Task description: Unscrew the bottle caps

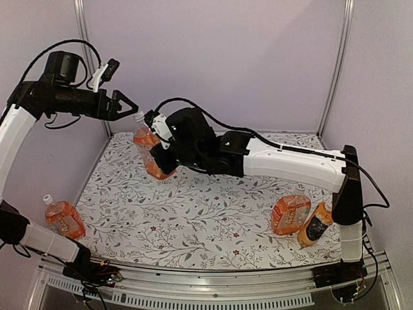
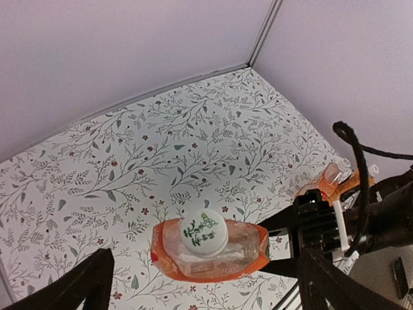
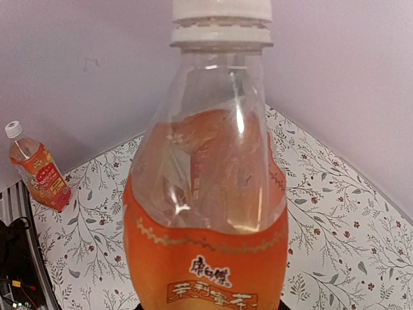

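My right gripper [image 1: 162,154] is shut on a clear bottle with an orange label [image 1: 148,152], holding it tilted above the back left of the table. In the right wrist view this bottle [image 3: 206,213] fills the frame, its white cap [image 3: 221,13] on top. My left gripper [image 1: 124,103] stands open just left of and above that cap [image 1: 139,117], not touching it. From the left wrist the cap [image 2: 203,234] shows end-on, with green print, between the spread black fingers [image 2: 84,284].
Another capped orange bottle [image 1: 63,218] stands at the near left edge. At the near right stand an orange bottle [image 1: 290,214] and a dark-labelled one [image 1: 315,226], next to the right arm's base. A purple back wall and metal posts bound the floral tablecloth [image 1: 206,213].
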Controlling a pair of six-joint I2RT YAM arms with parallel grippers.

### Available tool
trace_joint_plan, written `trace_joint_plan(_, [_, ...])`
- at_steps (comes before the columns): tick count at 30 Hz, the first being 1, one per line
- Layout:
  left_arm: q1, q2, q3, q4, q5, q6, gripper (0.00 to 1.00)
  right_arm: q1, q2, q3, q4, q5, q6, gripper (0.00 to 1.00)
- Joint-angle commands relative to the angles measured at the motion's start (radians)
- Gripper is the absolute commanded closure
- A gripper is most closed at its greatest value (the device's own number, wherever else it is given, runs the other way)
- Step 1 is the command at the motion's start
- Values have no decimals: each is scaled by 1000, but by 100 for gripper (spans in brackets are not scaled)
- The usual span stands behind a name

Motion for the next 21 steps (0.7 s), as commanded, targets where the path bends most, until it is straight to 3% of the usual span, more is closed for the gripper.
trace_joint_plan(1, [-6,-82,94,-75,96,124,1,-9,-203,-134,85,-189,30,78])
trace_joint_plan(5, [-5,-155,85,-167,403,340,0,-9,-389,-348,298,-430,4,77])
trace_joint_plan(8, [-5,-221,2,-142,546,388,0,-8,-473,-426,408,-568,18,79])
trace_joint_plan(10, [-10,-303,-101,-10,532,345,0,-9,-501,-440,432,-645,31,79])
trace_joint_plan(13, [-44,-391,-271,223,362,222,1,-6,-507,-442,458,-703,45,79])
trace_joint_plan(17, [-124,-404,-342,248,390,262,0,-6,-501,-439,481,-710,45,80])
trace_joint_plan(21, [-201,-403,-361,328,305,252,1,-5,-486,-423,480,-753,41,82])
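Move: The bottle being worked on is already in the right hand's grip, its middle at the fingers and about 2 cm below them. From the empty, open left hand, that bottle's middle lies about 12 cm below, 5 cm to the right and 1 cm back. A second bottle, the near-left one, stands on the table some 20 cm back, 25 cm left and 17 cm below the right hand. The near-right bottle stands roughly 19 cm back, 37 cm right and 17 cm below that hand. The right hand keeps its hold on the bottle's body and hoists it about 18 cm while drawing it some 15 cm back towards the bases and a little to the right, its fingers swinging counter-clockwise and levelling up until they point left. The left hand, fingers staying wide open, backs off as well by about 15 cm, rising and then sinking part of the way again, and swings some 30 degrees clockwise while its fingers tip up towards level, so that they face the bottle's left side from close by, a touch not being clear. ##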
